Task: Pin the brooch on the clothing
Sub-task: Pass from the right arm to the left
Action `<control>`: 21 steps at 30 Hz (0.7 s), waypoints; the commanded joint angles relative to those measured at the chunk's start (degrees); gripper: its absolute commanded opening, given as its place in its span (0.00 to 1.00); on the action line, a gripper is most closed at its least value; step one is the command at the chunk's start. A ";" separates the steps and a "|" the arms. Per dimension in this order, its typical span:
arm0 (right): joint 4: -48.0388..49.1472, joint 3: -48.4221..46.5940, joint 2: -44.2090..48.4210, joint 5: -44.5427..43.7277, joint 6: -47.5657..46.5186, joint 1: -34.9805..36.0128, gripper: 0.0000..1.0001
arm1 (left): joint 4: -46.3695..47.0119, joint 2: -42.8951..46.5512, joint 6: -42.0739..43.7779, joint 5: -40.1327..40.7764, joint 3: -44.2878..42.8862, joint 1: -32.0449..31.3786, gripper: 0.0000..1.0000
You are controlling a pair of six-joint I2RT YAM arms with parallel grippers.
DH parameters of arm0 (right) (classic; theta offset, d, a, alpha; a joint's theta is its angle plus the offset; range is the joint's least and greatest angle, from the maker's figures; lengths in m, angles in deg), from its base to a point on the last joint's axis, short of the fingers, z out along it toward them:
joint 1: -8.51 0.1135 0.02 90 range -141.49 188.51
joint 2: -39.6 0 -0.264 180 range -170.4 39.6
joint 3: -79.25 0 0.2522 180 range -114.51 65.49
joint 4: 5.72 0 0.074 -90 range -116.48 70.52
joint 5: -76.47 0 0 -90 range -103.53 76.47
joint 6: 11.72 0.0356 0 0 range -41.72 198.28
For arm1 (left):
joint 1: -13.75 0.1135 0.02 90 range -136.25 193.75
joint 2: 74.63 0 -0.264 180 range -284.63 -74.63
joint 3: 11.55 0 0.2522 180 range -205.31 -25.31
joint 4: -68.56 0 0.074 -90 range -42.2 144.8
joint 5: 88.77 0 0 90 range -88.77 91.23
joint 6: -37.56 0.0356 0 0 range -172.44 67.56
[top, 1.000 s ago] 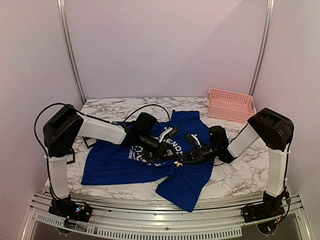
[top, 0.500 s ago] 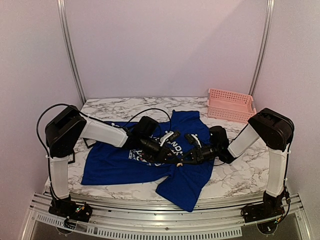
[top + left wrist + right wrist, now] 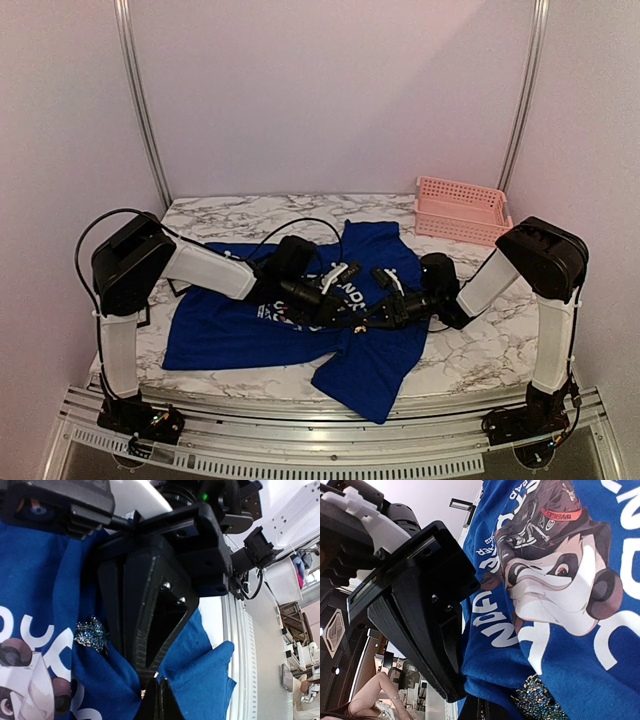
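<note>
The clothing (image 3: 220,330), a royal-blue T-shirt, lies spread on the marble table (image 3: 470,350). Both grippers meet tip to tip over its chest print. In the left wrist view my left gripper (image 3: 159,687) is shut, with small gold metal bits at its tips and blue cloth (image 3: 210,670) folded on both sides. The brooch (image 3: 92,632), a glittery blue and gold cluster, sits on the shirt beside the right gripper (image 3: 150,670). From the right wrist view, my right gripper (image 3: 492,712) is shut under a fold of shirt (image 3: 490,665), with the brooch (image 3: 542,700) close beside it and the left gripper (image 3: 452,695) opposite.
A pink slotted basket (image 3: 460,210) stands at the back right of the table. One of the shirt's sleeves points toward the near edge. Black cables (image 3: 290,225) loop over the shirt behind the left arm. The panda-like print (image 3: 555,570) fills the right wrist view.
The left arm has shifted a little to the right, but its gripper tips have hardly moved. The right arm has hardly moved. Both grippers stay shut.
</note>
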State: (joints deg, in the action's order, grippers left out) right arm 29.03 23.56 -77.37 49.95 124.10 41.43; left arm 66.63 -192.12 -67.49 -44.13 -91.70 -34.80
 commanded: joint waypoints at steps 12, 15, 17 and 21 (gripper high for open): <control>0.26 1.27 -1.31 -2.33 -0.85 -0.39 0.00 | 0.88 11.36 8.26 -6.14 5.27 1.67 0.26; 0.18 0.83 -2.08 -2.23 -1.08 -0.32 0.00 | 0.66 12.39 8.15 -5.21 6.47 2.61 0.33; 0.18 0.58 -2.06 -2.29 -1.54 -0.32 0.00 | 4.33 11.51 3.17 1.07 8.29 3.68 0.41; 0.36 0.86 -1.35 -2.49 -2.80 -0.33 0.00 | 10.84 8.75 -2.83 6.84 11.52 4.36 0.50</control>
State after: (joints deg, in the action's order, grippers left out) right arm 30.30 23.99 -77.48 49.56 123.86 41.43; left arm 71.73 -180.56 -64.80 -43.85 -83.70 -31.77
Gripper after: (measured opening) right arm 0.018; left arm 0.476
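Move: The gold brooch sits in the right gripper's fingertips, about 1 cm back, 1 cm to the right and 1 cm below the shut left fingertips. From the left hand, the silver brooch on the clothing lies some 4 cm forward, 3 cm right and 3 cm lower. The panda print is about 5 cm forward, 8 cm left and 4 cm down. From the right hand point, the gold brooch is about 1 cm back and 1 cm left, at its height. Lift the left gripper clear of the clothing fold beside the gold brooch, rising about 7 cm while easing slightly back and left and tipping the fingertips up some 10 degrees. Open its fingers to about half on the way, then swing forward and drop about 2 cm at the end. Keep the right gripper still and shut on the gold brooch. ##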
